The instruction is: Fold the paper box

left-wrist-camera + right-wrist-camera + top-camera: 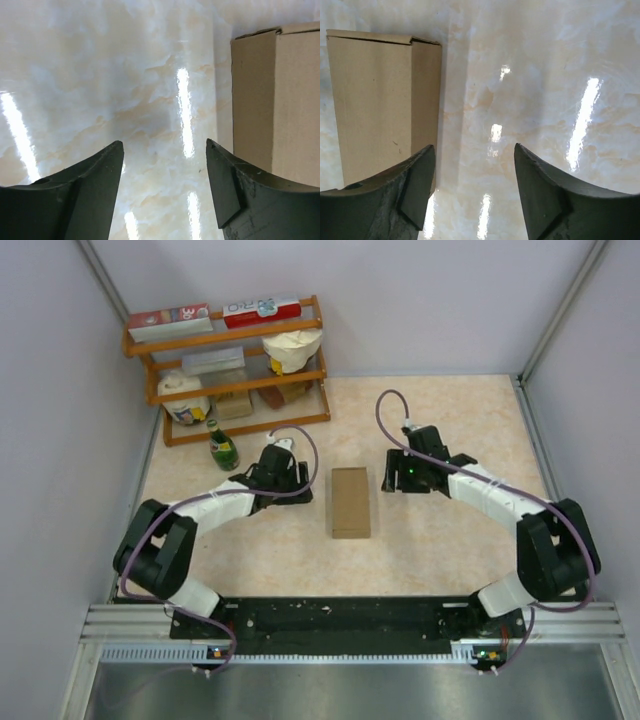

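The paper box [350, 502] is a closed brown cardboard block lying flat at the table's middle, between my two arms. My left gripper [296, 483] sits just left of it, open, with only tabletop between its fingers; in the left wrist view [165, 145] the box [280, 100] stands at the right edge, beside the right finger. To the right of the box my right gripper [392, 478] is open and holds nothing. The right wrist view [474, 147] has the box [380, 100] at the left, behind the left finger.
A wooden shelf [240, 370] at the back left holds red-and-white printed boxes, a cream paper bag and other packages. A green bottle [222, 447] stands in front of it, close to my left arm. Grey walls enclose the table on three sides.
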Robot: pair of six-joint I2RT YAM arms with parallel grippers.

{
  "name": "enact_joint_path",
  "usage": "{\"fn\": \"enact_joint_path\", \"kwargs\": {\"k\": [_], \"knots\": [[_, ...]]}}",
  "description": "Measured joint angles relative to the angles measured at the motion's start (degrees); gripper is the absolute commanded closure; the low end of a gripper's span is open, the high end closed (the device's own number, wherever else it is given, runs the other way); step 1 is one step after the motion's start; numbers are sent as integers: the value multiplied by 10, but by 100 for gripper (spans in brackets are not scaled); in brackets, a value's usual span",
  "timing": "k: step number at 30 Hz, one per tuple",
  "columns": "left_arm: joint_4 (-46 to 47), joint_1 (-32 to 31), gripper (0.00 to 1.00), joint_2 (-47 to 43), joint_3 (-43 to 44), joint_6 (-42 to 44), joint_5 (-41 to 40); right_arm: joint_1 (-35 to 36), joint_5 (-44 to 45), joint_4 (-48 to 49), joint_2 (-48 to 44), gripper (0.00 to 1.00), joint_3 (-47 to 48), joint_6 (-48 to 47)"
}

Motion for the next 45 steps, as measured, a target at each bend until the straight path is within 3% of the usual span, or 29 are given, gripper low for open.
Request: {"fn": "enact_joint_path", "kwargs": {"k": [10,18,21,27,45], "knots": [[-15,2,27,-179,-67,7,-97,0,72,10,-140,30,-142,5],[6,2,26,-288,-159,21,-112,0,68,133,-230,28,-240,18],[8,2,26,-319,-163,27,-121,0,68,209,-287,19,-294,19],[11,2,26,-337,-163,37,-137,0,62,349,-363,17,-388,-13],[5,2,25,-337,-165,45,-143,0,165,473,-382,15,-429,-100]]}}
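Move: The closed paper box lies between the hands, its middle about 11 cm to the left hand's right, 1 cm back and roughly 2 cm lower. From the right hand the box is some 10 cm to the left, 1 cm back and about 5 cm below. The green bottle stands about 16 cm to the left of the left hand and 8 cm farther out, its middle some 6 cm higher. Both open hands retreat some 7 cm outward from the box, rising, the right tipping up about 45 degrees. ##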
